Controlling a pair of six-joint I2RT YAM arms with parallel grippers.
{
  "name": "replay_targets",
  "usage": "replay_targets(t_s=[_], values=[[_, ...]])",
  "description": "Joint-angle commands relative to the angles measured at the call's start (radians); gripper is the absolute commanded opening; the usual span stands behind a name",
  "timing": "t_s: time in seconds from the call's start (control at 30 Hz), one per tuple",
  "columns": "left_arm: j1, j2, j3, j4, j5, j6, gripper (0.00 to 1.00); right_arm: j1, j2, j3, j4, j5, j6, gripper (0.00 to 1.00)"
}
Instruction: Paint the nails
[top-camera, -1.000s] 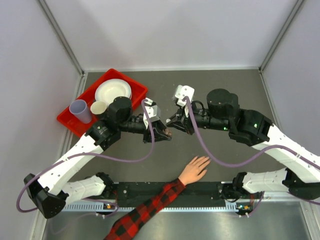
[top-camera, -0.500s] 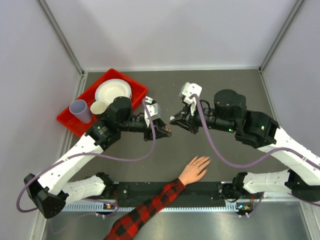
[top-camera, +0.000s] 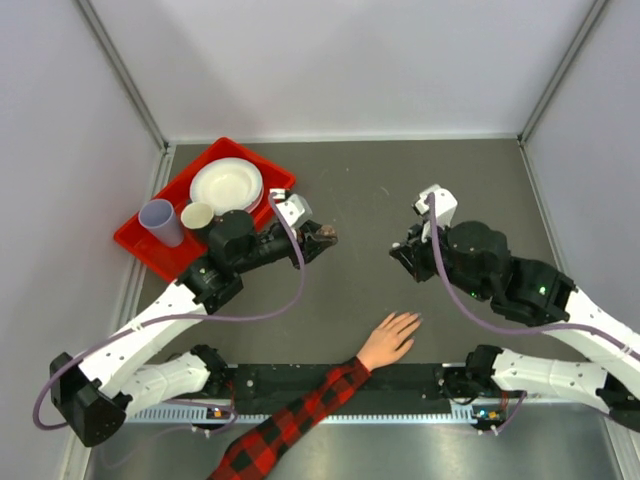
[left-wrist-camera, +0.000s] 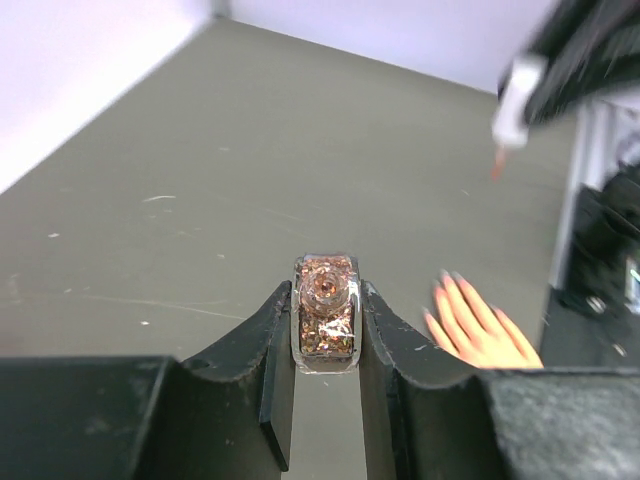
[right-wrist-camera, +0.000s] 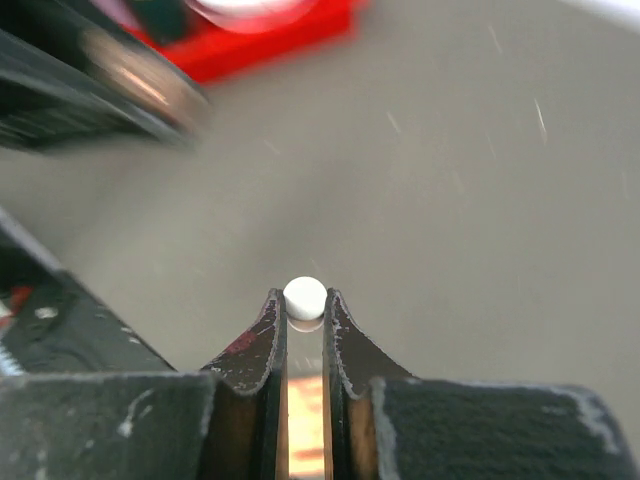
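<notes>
A peach hand (top-camera: 388, 341) in a red-and-black plaid sleeve lies palm down near the front edge, fingers spread; its nails (top-camera: 411, 321) point away from that edge. In the left wrist view the hand (left-wrist-camera: 478, 328) lies to the right. My left gripper (top-camera: 322, 240) is shut on a small uncapped bottle of coppery glitter polish (left-wrist-camera: 324, 338), held above the table's middle. My right gripper (top-camera: 402, 256) is shut on the white brush cap (right-wrist-camera: 305, 297), above and beyond the hand. The cap (left-wrist-camera: 512, 100) hangs with its brush tip pointing down.
A red tray (top-camera: 272, 178) at the back left holds a white plate (top-camera: 227, 184), a lilac cup (top-camera: 160, 221) and a small dark green cup (top-camera: 197, 215). A black rail (top-camera: 300, 380) runs along the near edge under the sleeve.
My right gripper has drawn away to the right from the bottle, taking the brush cap with it. My left gripper has shifted slightly back with the bottle. The hand has stayed still.
</notes>
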Motion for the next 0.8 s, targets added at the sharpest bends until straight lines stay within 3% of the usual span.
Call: replay_targets(t_s=[0.0, 0.27, 0.47, 0.6, 0.77], values=[[0.000, 0.013, -0.032, 0.251, -0.128, -0.082, 0.00, -0.089, -0.098, -0.193, -0.085, 0.101, 0.207, 0.00], [-0.002, 0.142, 0.034, 0.259, -0.034, -0.081, 0.00, -0.119, -0.250, -0.469, -0.129, 0.187, 0.448, 0.00], [-0.002, 0.223, 0.081, 0.281, -0.037, -0.053, 0.00, -0.123, -0.206, -0.573, -0.139, 0.255, 0.613, 0.00], [-0.002, 0.283, 0.146, 0.226, -0.053, -0.006, 0.00, -0.123, -0.211, -0.655, -0.040, 0.242, 0.636, 0.00], [-0.002, 0.335, 0.187, 0.201, -0.062, 0.025, 0.00, -0.126, -0.234, -0.666, -0.071, 0.319, 0.656, 0.00]])
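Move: The right hand, gripping the white cap of the brush, is bound for the nails of the human hand: about 9 cm to its right, level with it fore and aft, and some 29 cm below. The back of that human hand lies about 8 cm nearer the base than the gripper, straight under it sideways, and the glitter bottle sits about 14 cm left and 3 cm farther out, slightly lower. From the left hand, which keeps hold of the bottle, the nails lie some 24 cm right, 4 cm back and 27 cm down. The right arm drops fast, about 24 cm down and 11 cm to the right, away from the bottle towards the fingertips of the human hand, its wrist swinging clockwise some 35 degrees and tipping downward while the fingers keep their grip on the brush cap. Meanwhile the left arm, still pinching the bottle, drifts forward and to the right over the open table, dipping and then partly rising again. ##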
